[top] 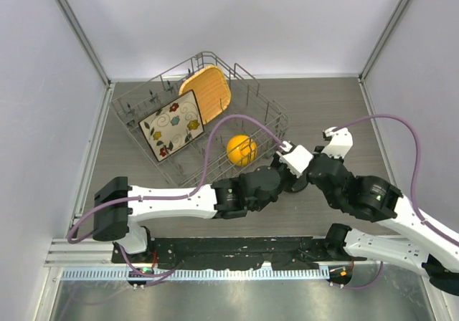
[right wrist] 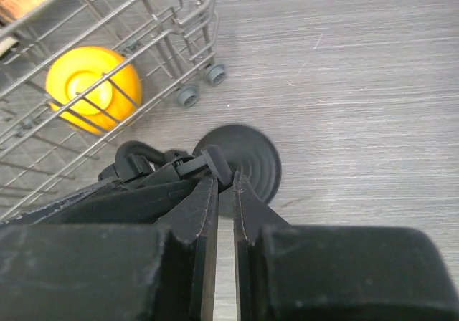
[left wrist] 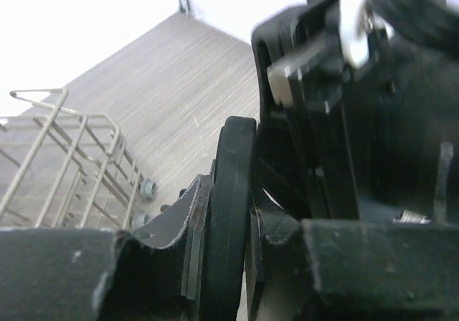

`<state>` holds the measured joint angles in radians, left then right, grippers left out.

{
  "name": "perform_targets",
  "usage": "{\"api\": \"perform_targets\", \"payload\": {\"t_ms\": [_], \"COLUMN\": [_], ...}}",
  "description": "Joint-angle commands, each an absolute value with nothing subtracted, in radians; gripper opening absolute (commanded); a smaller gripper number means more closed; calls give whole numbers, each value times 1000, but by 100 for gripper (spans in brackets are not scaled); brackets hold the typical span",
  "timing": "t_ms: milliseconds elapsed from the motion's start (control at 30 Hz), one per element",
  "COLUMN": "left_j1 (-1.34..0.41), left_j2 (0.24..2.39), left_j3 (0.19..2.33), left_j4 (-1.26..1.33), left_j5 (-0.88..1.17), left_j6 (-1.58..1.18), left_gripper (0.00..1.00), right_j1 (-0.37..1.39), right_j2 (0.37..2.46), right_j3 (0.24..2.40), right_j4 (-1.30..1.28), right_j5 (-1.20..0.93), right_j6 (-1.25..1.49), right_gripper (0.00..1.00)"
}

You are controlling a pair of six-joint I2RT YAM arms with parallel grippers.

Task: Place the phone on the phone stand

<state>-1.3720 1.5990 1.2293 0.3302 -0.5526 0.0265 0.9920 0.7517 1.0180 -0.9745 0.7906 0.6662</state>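
My left gripper (top: 283,172) is shut on the phone (left wrist: 229,156), a black slab seen edge-on between its pads. In the right wrist view the phone's end (right wrist: 219,162) sits just above the phone stand (right wrist: 252,156), whose round black disc base rests on the table. My right gripper (right wrist: 224,181) has its jaws almost together with a thin slit between them. Its tips are at the stand, right beside the phone's end. The stand's stem and head are hidden behind the fingers. In the top view both grippers meet over the stand (top: 294,183), with the right gripper (top: 301,170) on the right.
A wire dish rack (top: 267,104) stands just left of the stand, its wheeled feet (right wrist: 188,95) close by. It holds an orange bowl (top: 242,150), a floral square plate (top: 172,125) and an orange woven tray (top: 206,90). Grey walls close in both sides.
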Motion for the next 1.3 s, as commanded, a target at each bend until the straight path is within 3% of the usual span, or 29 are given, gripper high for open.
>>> {"api": "perform_targets", "payload": {"t_ms": [0,133,300,333,367,433,500,767,967,1267], "left_j1": [-1210,-1190,-1190,-1190,-1190,-1190,-1190,-1192,-1193,-1193], "left_j2": [1690,1707,1715,1707,1701,1686,1663,1588,1537,1387], "left_j3": [1330,1391,1364,1353,1344,1307,1272,1200,1198,1270], "left_j4": [140,12,23,28,35,52,72,66,20,-170], "left_j5": [-980,-907,-827,-815,-781,-756,-735,-663,-554,-361], "left_j6": [-87,-227,-224,-219,-218,-207,-189,-199,-274,-406], "left_gripper": [0,0,0,0,0,0,0,0,0,0], "right_j1": [1089,1126,1135,1135,1135,1135,1135,1135,1135,1135], "right_j2": [729,698,631,615,598,581,586,522,603,618], "right_j3": [953,937,950,954,959,976,1005,1026,1017,1000], "right_j4": [-862,-905,-945,-943,-940,-968,-1044,-1092,-1032,-930], "right_j5": [717,692,625,599,568,499,479,649,782,816], "right_j6": [860,1017,1009,999,982,943,922,942,839,720], "right_gripper": [0,0,1,25,39,55,61,59,61,61]}}
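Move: The left hand still holds the phone edge-on, and the right fingers still pinch the phone stand's upper part. The phone stand's base lies about 3 cm ahead of the left hand, 4 cm to its right and 17 cm below; from the right hand it is some 1 cm ahead, 2 cm left and 15 cm down. From the left hand, the orange bowl sits roughly 13 cm ahead and 15 cm left, the wire basket's middle 23 cm ahead and 27 cm left, both about 15 cm below. Downward together first, about 4 cm, the left hand tipping the phone down as it bears against the stand held by the right. The right fingers then open wide and let go, backing off with a roll that partly unwinds, while the left hand, still gripping the phone, springs forward and left by some 10 cm, then eases back a few centimetres, still tipping down. ##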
